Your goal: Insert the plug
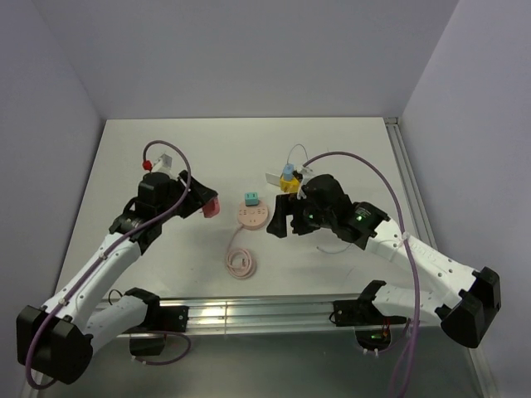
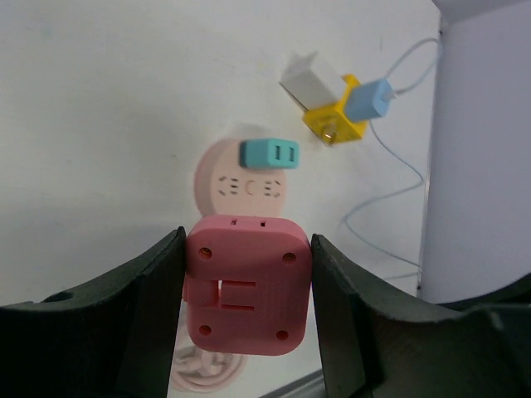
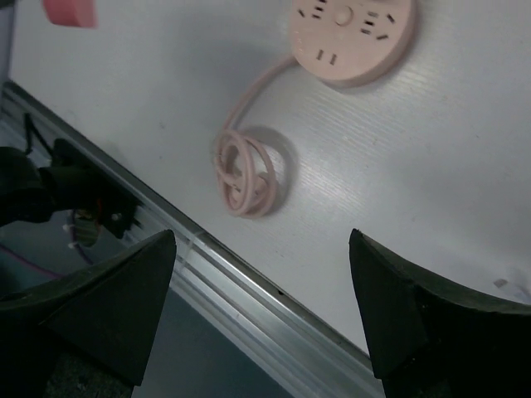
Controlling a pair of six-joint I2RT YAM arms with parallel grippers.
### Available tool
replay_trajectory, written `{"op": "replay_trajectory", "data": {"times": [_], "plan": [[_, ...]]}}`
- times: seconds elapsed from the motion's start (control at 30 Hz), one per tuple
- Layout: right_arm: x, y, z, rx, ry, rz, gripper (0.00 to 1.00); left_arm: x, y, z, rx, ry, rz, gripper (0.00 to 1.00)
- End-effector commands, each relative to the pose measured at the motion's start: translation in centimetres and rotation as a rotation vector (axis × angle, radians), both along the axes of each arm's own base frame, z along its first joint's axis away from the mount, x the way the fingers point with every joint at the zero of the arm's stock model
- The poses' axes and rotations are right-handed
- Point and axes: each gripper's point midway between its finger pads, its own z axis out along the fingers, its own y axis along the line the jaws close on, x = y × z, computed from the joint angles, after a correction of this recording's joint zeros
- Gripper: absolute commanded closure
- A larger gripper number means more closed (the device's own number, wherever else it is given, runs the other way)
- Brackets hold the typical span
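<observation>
My left gripper (image 2: 247, 290) is shut on a square pink plug (image 2: 247, 286), held above the table left of a round pink socket hub (image 1: 251, 215). The left wrist view shows the hub (image 2: 249, 189) just beyond the plug, with a teal plug (image 2: 270, 153) seated on its far side. From above, the pink plug (image 1: 211, 207) hangs clear of the hub. My right gripper (image 1: 278, 225) stands open just right of the hub with nothing between its fingers. The right wrist view shows the hub (image 3: 353, 37) and its coiled cord (image 3: 246, 174).
A yellow adapter (image 1: 288, 186) with a blue plug (image 1: 287, 171) and a white block (image 1: 274, 178) sits behind the right gripper, trailing a thin white cable (image 2: 398, 191). The hub's cord coil (image 1: 242, 262) lies near the metal rail (image 1: 249, 313) at the table's front edge.
</observation>
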Motion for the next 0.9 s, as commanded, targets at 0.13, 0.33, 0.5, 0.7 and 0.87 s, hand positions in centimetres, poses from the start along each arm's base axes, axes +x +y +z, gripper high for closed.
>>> {"op": "replay_trajectory", "data": {"times": [0.13, 0.33, 0.5, 0.7, 0.87], "plan": [[0.6, 4.3, 5.6, 0.295, -0.144, 0.109, 0.15, -0.7, -4.4, 3.4, -0.239, 0.027, 0.062, 1.0], [2.8, 6.5, 6.3, 0.249, -0.196, 0.06, 0.21, -1.8, -6.0, 3.7, -0.194, 0.06, 0.194, 1.0], [3.1, 8.1, 5.6, 0.231, -0.168, 0.076, 0.21, -2.8, -8.1, 3.2, -0.169, 0.076, 0.153, 1.0], [3.0, 9.0, 5.3, 0.256, -0.151, 0.081, 0.24, -3.4, -9.7, 2.8, -0.16, 0.093, 0.118, 1.0], [3.2, 9.5, 3.5, 0.226, -0.114, 0.078, 0.35, -4.1, -11.0, 3.5, -0.201, 0.079, 0.049, 1.0]]}}
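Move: The red plug already sits in my left fingers. From my open right hand it lies about 22 cm left and some 9 cm ahead, roughly level; my left hand is taking it to those right fingers, so for it they are 22 cm right and 9 cm back. On the table 17 cm down, the pink power strip is about 15 cm right and 5 cm ahead of my left hand, its cable coil 10 cm right and 10 cm back. I bring my hands together above the table: my left keeps its grip on the red plug and carries it about 10 cm right and some 5 cm back, tipping slightly. My right hand comes about 8 cm left to meet it, rising 2–3 cm early on and rolling some 10 degrees, its wide fingers narrowing by about a quarter around the line to the plug. ##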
